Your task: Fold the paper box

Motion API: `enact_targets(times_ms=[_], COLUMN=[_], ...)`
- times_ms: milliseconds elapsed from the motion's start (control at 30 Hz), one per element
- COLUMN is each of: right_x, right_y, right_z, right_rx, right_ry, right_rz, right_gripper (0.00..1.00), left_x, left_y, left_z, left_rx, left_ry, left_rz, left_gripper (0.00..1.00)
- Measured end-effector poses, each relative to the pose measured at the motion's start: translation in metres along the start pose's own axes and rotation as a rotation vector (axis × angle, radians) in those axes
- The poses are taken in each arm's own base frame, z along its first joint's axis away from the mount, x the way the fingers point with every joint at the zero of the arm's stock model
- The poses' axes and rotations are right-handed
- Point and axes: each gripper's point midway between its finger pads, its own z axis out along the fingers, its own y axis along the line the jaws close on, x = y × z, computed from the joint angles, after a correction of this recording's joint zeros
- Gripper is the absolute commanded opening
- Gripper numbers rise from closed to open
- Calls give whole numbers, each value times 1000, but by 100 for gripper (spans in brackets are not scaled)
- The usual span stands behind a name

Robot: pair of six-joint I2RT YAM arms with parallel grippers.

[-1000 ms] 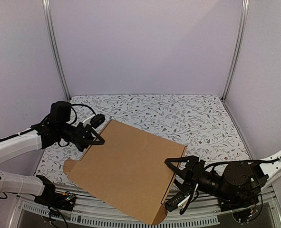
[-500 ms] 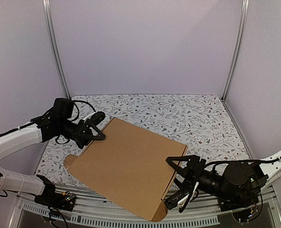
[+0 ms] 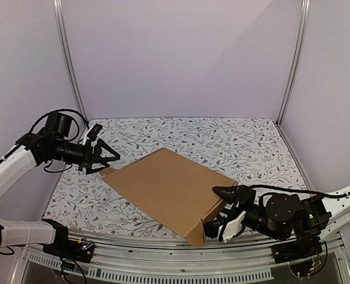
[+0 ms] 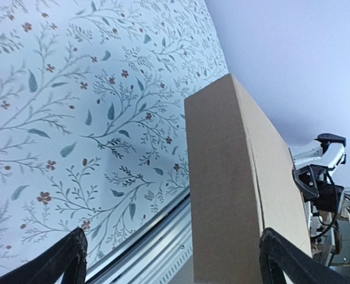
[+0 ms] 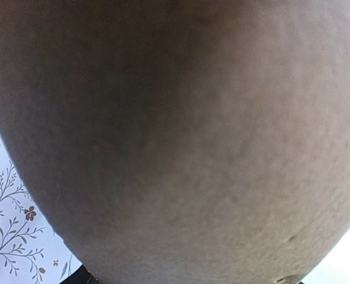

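Observation:
The paper box (image 3: 166, 186), a plain brown shallow cardboard mailer, is held slanted above the table's middle, its near corner over the front rail. My left gripper (image 3: 111, 163) hangs open just left of the box's left corner, apart from it. In the left wrist view the box (image 4: 234, 189) stands ahead between the spread fingertips (image 4: 71, 260), untouched. My right gripper (image 3: 211, 210) straddles the box's right edge, one finger above and the white-padded one below, shut on it. Cardboard (image 5: 180, 136) fills the right wrist view and hides that gripper's fingers.
The table (image 3: 251, 148) has a floral cloth. An aluminium rail (image 3: 163, 260) runs along its near edge, and the box corner reaches over it. Lilac walls with metal posts (image 3: 68, 65) close in the back and sides.
My left gripper has opened, let go of the box's left edge and drawn back to the left. The box has sunk flatter and shifted right, still in the right gripper.

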Motion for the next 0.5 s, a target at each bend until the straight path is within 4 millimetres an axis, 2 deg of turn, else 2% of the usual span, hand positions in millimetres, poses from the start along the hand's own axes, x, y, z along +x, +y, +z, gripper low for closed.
enact_targets(times_ms=[100,267,500], right_x=[13,29,63], right_y=[-1,-3,-1], right_z=[9,27,54], right_rx=[-37,-104,-237], right_ry=[31,43,9], right_rz=[108,306,650], right_gripper=[51,50,49], left_x=[-13,-29,-34], left_y=[4,0,-6], left_z=[-21,-52,-58], left_rx=[-115,-226,-225], left_ry=[-125,-292,-333], left_rz=[67,174,229], left_gripper=[99,100,99])
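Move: The paper box, already gripped by its right-hand end, has its middle about 15 cm to the right hand's left, some 5 cm farther out and roughly level; the open middle of the table lies some 20 cm ahead, 10 cm left and 20 cm below. From the empty left hand, the box's middle is about 20 cm to the right, 10 cm back and 6 cm lower. Right hand swings the held box forward 8 cm, tipping down nearly 40 degrees; open left hand backs up and left. ##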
